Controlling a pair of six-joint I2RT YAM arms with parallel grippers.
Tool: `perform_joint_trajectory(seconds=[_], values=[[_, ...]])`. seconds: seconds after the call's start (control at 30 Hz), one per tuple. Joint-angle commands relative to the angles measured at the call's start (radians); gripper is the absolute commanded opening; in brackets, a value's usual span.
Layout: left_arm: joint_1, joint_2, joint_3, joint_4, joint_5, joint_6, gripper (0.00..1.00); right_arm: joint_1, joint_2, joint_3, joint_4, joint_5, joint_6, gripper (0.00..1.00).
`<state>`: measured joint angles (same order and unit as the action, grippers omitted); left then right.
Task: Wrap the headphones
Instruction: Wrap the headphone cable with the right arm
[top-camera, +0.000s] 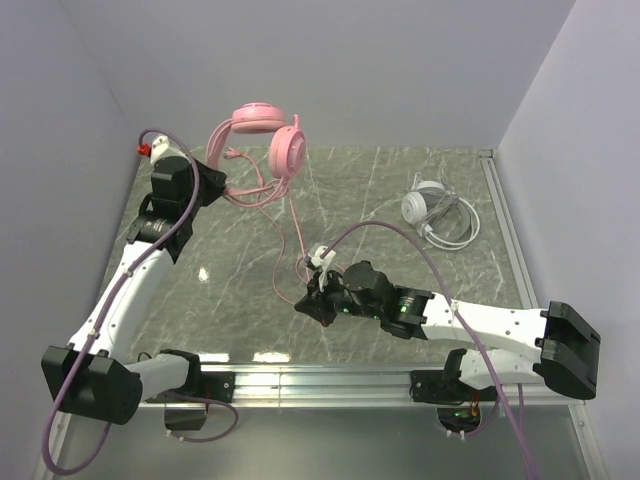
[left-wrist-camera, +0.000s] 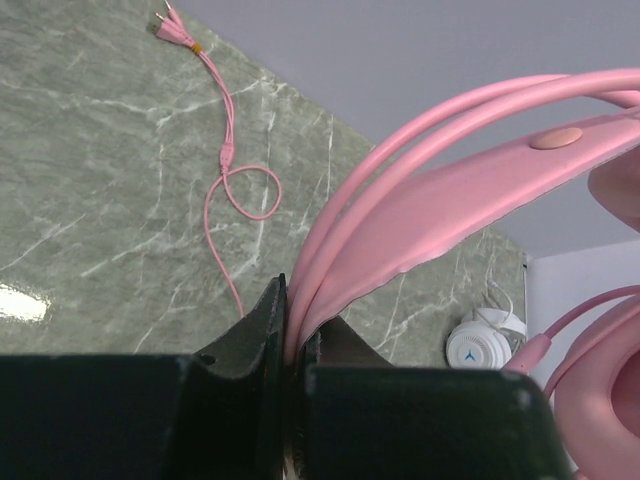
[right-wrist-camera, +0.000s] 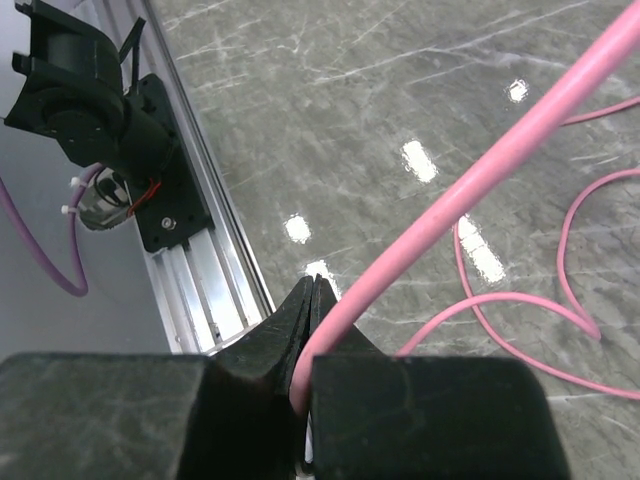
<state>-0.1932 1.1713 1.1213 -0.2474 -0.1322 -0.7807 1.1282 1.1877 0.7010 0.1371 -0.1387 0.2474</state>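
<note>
The pink headphones (top-camera: 270, 135) hang above the far left of the table, held by the headband (left-wrist-camera: 440, 200) between the fingers of my left gripper (left-wrist-camera: 295, 300), which is shut on it. Their pink cord (top-camera: 298, 235) drops from the cups to the table and loops there. My right gripper (top-camera: 310, 300), low over the table's middle, is shut on that cord (right-wrist-camera: 460, 205). The cord's plug end (left-wrist-camera: 175, 35) lies loose on the marble. The white-grey headphones (top-camera: 425, 205) lie at the far right with their thin cord (top-camera: 462, 228) coiled beside them, touched by neither gripper.
The table is grey-green marble (top-camera: 380, 180) with walls close on the left, back and right. An aluminium rail (top-camera: 320, 380) carrying both arm bases runs along the near edge. Slack loops of pink cord (right-wrist-camera: 520, 300) lie beside my right gripper.
</note>
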Motion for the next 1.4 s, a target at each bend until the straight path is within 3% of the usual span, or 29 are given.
perform_joint_trajectory(seconds=[0.0, 0.33, 0.6, 0.73, 0.87, 1.17, 1.37], values=[[0.006, -0.059, 0.009, 0.174, -0.036, -0.055, 0.00, 0.015, 0.009, 0.011, 0.015, 0.014, 0.015, 0.00], [-0.017, -0.068, -0.026, 0.218, -0.156, 0.095, 0.00, 0.091, -0.016, 0.115, -0.197, 0.076, -0.017, 0.00], [-0.140, 0.036, 0.055, 0.132, -0.446, 0.349, 0.01, 0.117, -0.023, 0.225, -0.422, 0.137, -0.060, 0.00], [-0.190, 0.077, 0.052, 0.140, -0.471, 0.471, 0.01, 0.117, 0.018, 0.326, -0.557, 0.234, -0.091, 0.00], [-0.235, 0.111, 0.028, 0.160, -0.416, 0.703, 0.00, 0.117, 0.030, 0.385, -0.632, 0.297, -0.112, 0.00], [-0.301, 0.110, -0.018, 0.137, -0.291, 0.929, 0.00, 0.119, 0.007, 0.500, -0.741, 0.413, -0.154, 0.00], [-0.365, 0.126, -0.035, 0.109, -0.377, 1.057, 0.00, 0.114, 0.023, 0.600, -0.846, 0.563, -0.163, 0.00]])
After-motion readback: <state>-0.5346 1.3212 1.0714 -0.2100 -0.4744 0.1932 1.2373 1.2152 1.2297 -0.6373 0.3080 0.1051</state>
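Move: The left hand already grips the pink headphones by the headband; their middle lies about 6 cm ahead, 8 cm right and 4 cm above that hand, and the pink plug is on the table roughly 27 cm straight ahead and 30 cm down. The right hand, already pinching the headphone cable, has the headphones some 32 cm ahead, 13 cm left and 15 cm above it. A loose cable loop lies on the table about 16 cm ahead, 5 cm left and 17 cm below the right hand. The left hand keeps the headband and rolls it about 60 degrees, its left side rising, first easing some 2 cm left, then carrying it about 6 cm right and 8 cm down while turning roughly 20 degrees clockwise, which swings the ear cups down and back towards the right hand. The right hand keeps its pinch on the cable, dips back a little over 2 cm and then climbs about 7 cm while going forward and right some 5 cm each, tipping its left side down about 20 degrees and turning slightly clockwise as it leads the cable towards the headphones. ##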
